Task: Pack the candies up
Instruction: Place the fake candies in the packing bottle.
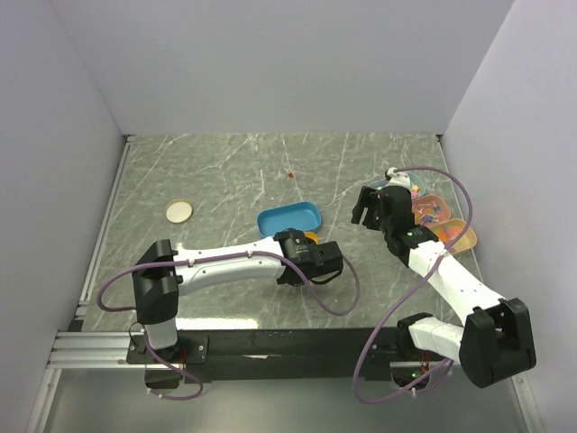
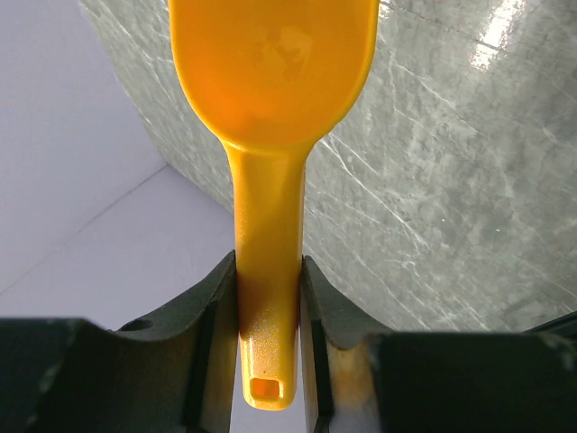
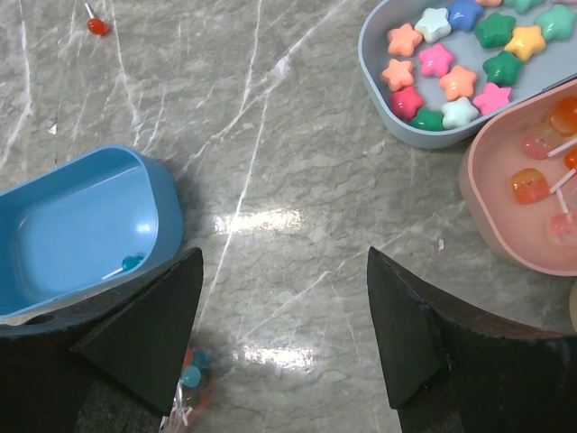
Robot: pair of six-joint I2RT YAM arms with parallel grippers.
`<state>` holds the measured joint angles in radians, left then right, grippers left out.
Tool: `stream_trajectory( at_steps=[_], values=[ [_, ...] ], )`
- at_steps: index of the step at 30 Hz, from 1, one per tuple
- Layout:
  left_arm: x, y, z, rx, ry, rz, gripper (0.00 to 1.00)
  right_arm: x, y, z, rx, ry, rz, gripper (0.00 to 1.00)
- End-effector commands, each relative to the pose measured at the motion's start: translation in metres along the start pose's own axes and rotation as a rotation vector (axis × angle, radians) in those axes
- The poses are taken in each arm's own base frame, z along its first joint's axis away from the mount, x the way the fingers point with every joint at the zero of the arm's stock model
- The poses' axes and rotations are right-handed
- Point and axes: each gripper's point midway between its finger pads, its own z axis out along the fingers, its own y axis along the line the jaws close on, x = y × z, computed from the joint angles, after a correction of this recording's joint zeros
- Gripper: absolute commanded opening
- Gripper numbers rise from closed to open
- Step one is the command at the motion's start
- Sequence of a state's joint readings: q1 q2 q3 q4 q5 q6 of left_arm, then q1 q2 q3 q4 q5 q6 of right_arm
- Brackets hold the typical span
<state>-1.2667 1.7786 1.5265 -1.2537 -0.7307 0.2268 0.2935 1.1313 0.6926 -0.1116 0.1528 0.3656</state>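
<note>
My left gripper is shut on the handle of a yellow-orange scoop, whose bowl looks bare. In the top view that gripper sits just in front of a blue tub. The tub holds one small blue candy on a stick. A clear bottle with a few blue and red lollipops in it stands on the marble beside the left finger of my right gripper, half hidden by it. The right gripper hovers open over bare marble, nothing between its fingers.
Three trays stand at the right: a grey-blue one with pastel star sweets, a pink one with orange-red lollipops, and an orange one. A lone red sweet lies far back. A round pale lid rests at the left.
</note>
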Motion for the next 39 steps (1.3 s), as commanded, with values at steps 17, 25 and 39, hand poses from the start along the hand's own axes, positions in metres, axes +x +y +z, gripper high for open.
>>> stream_trajectory(
  at_steps=[17,25,39],
  values=[
    [0.002,-0.012,-0.001,-0.028,0.018,0.076,0.01,-0.001,0.009,0.006,-0.046,-0.008,0.039,0.79],
    [0.004,0.004,0.003,-0.055,0.024,-0.01,0.01,-0.001,0.006,0.001,-0.044,-0.014,0.034,0.79],
    [0.058,0.055,0.086,0.096,-0.193,-1.01,0.01,0.0,0.018,-0.005,-0.119,0.008,0.014,0.79]
  ],
)
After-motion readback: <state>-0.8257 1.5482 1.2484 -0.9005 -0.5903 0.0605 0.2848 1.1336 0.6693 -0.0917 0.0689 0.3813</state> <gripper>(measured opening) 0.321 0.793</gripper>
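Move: The left hand holds the empty yellow scoop, with the bottle about 4 cm ahead, straight in line and some 10 cm below. The blue bin it swings to next is roughly 15 cm ahead, 5 cm to the left and 12 below, with a stray red candy on the table about 12 cm beyond that bin. From the right hand the blue bin lies some 14 cm left, 2 cm ahead and 8 below. Keeping its grip on the scoop handle, the left hand first makes a small dip of about 1.5 cm back and down at the bottle, with barely any tilt, and hangs there briefly. Then it swings away from the bottle with growing speed, about 9 cm left and 8 cm forward towards the left end of the blue bin, sinking another centimetre or so while it turns some 30 degrees counter-clockwise and rolls its left side down about 25 degrees, bringing the tipped scoop back towards level. ##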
